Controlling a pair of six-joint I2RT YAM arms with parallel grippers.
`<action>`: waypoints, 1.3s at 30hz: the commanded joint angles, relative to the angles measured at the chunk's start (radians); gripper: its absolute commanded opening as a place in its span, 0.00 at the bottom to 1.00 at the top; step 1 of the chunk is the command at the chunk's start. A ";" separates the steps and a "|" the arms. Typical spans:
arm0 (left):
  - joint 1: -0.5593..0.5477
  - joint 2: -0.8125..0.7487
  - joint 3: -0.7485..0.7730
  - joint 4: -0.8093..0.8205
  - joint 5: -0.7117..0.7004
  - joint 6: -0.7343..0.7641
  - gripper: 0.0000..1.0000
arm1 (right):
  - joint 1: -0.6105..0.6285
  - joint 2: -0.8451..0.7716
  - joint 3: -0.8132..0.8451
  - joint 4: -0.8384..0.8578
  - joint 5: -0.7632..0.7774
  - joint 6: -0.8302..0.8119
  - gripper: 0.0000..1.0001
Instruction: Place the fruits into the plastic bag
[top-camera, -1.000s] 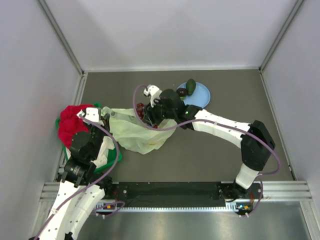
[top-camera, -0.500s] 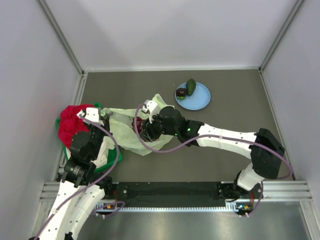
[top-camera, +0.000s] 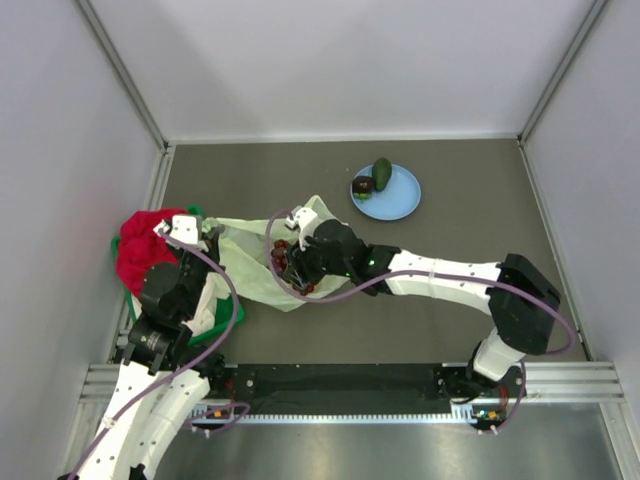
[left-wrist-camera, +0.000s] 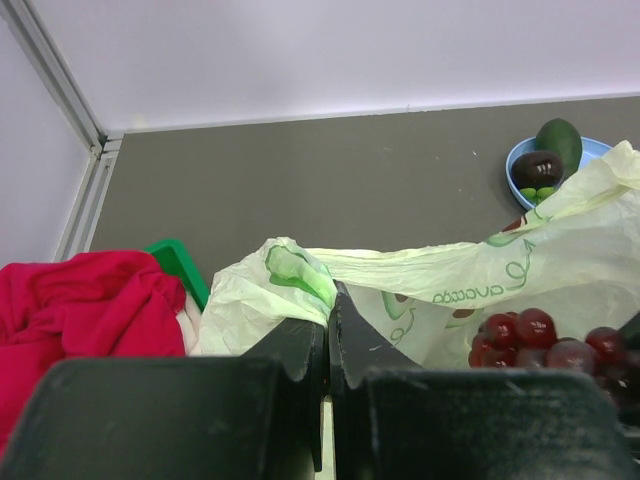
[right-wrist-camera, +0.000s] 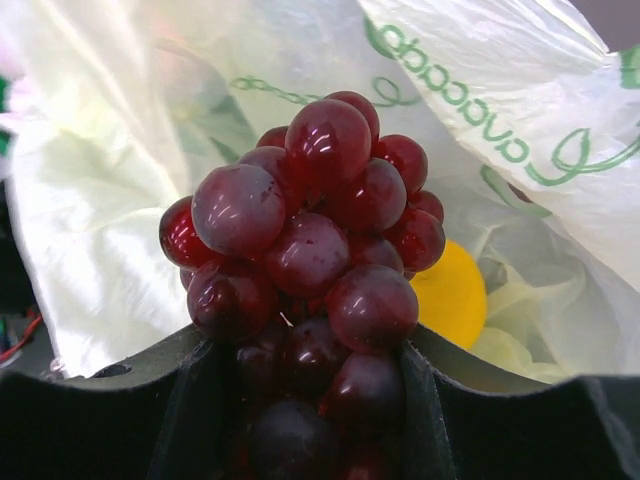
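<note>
The pale yellow-green plastic bag (top-camera: 250, 268) lies crumpled left of centre. My left gripper (top-camera: 211, 236) is shut on the bag's edge (left-wrist-camera: 300, 275) and holds it up. A dark red grape bunch (right-wrist-camera: 310, 240) is gripped between the fingers of my right gripper (right-wrist-camera: 310, 355), which sits at the bag's open mouth (top-camera: 288, 262). Inside the bag, behind the grapes, lies a round orange-yellow citrus (right-wrist-camera: 452, 295). A green avocado-like fruit (top-camera: 382, 170) and a small dark fruit (top-camera: 364, 185) rest on the blue plate (top-camera: 402, 196) at the back.
A red cloth (top-camera: 140, 245) and white cloths sit in a green bin (top-camera: 228, 322) at the left, close to my left arm. Grey walls with metal rails enclose the dark table (top-camera: 450, 230).
My right gripper has carried the grape bunch a little down and towards the front at the bag's mouth. The left gripper has stayed put, holding the bag.
</note>
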 joint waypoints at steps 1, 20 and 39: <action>0.004 -0.011 0.004 0.045 0.003 -0.006 0.00 | 0.014 0.082 0.167 -0.108 0.104 0.019 0.14; 0.004 -0.016 0.002 0.050 0.028 -0.003 0.00 | -0.089 0.349 0.509 -0.201 0.024 0.075 0.14; 0.004 -0.010 0.004 0.048 0.025 -0.005 0.00 | 0.026 0.313 0.333 -0.166 0.047 0.118 0.16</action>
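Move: Within the mouth of the plastic bag, the right hand already holds the grapes; the middle of the bag's well lies about 2 cm ahead of that hand, 3 cm to its left and 8 cm below. The yellow fruit inside sits roughly 1 cm ahead, 3 cm to the right and 9 cm down. The blue plate stands some 18 cm ahead, 20 cm to the right and 13 cm below. From the left hand, the well is about 14 cm right, 1 cm back and 20 cm below. Swinging the held grapes about 9 cm forward and slightly left, the right hand then reverses, coming back nearly as far while sinking, to end about 7 cm lower and 5 cm farther left, deeper in the bag. Its wrist tips the fingers more steeply down by roughly 10 degrees and its grip stays closed on the grapes. The left hand keeps the bag's rim pinched up. ##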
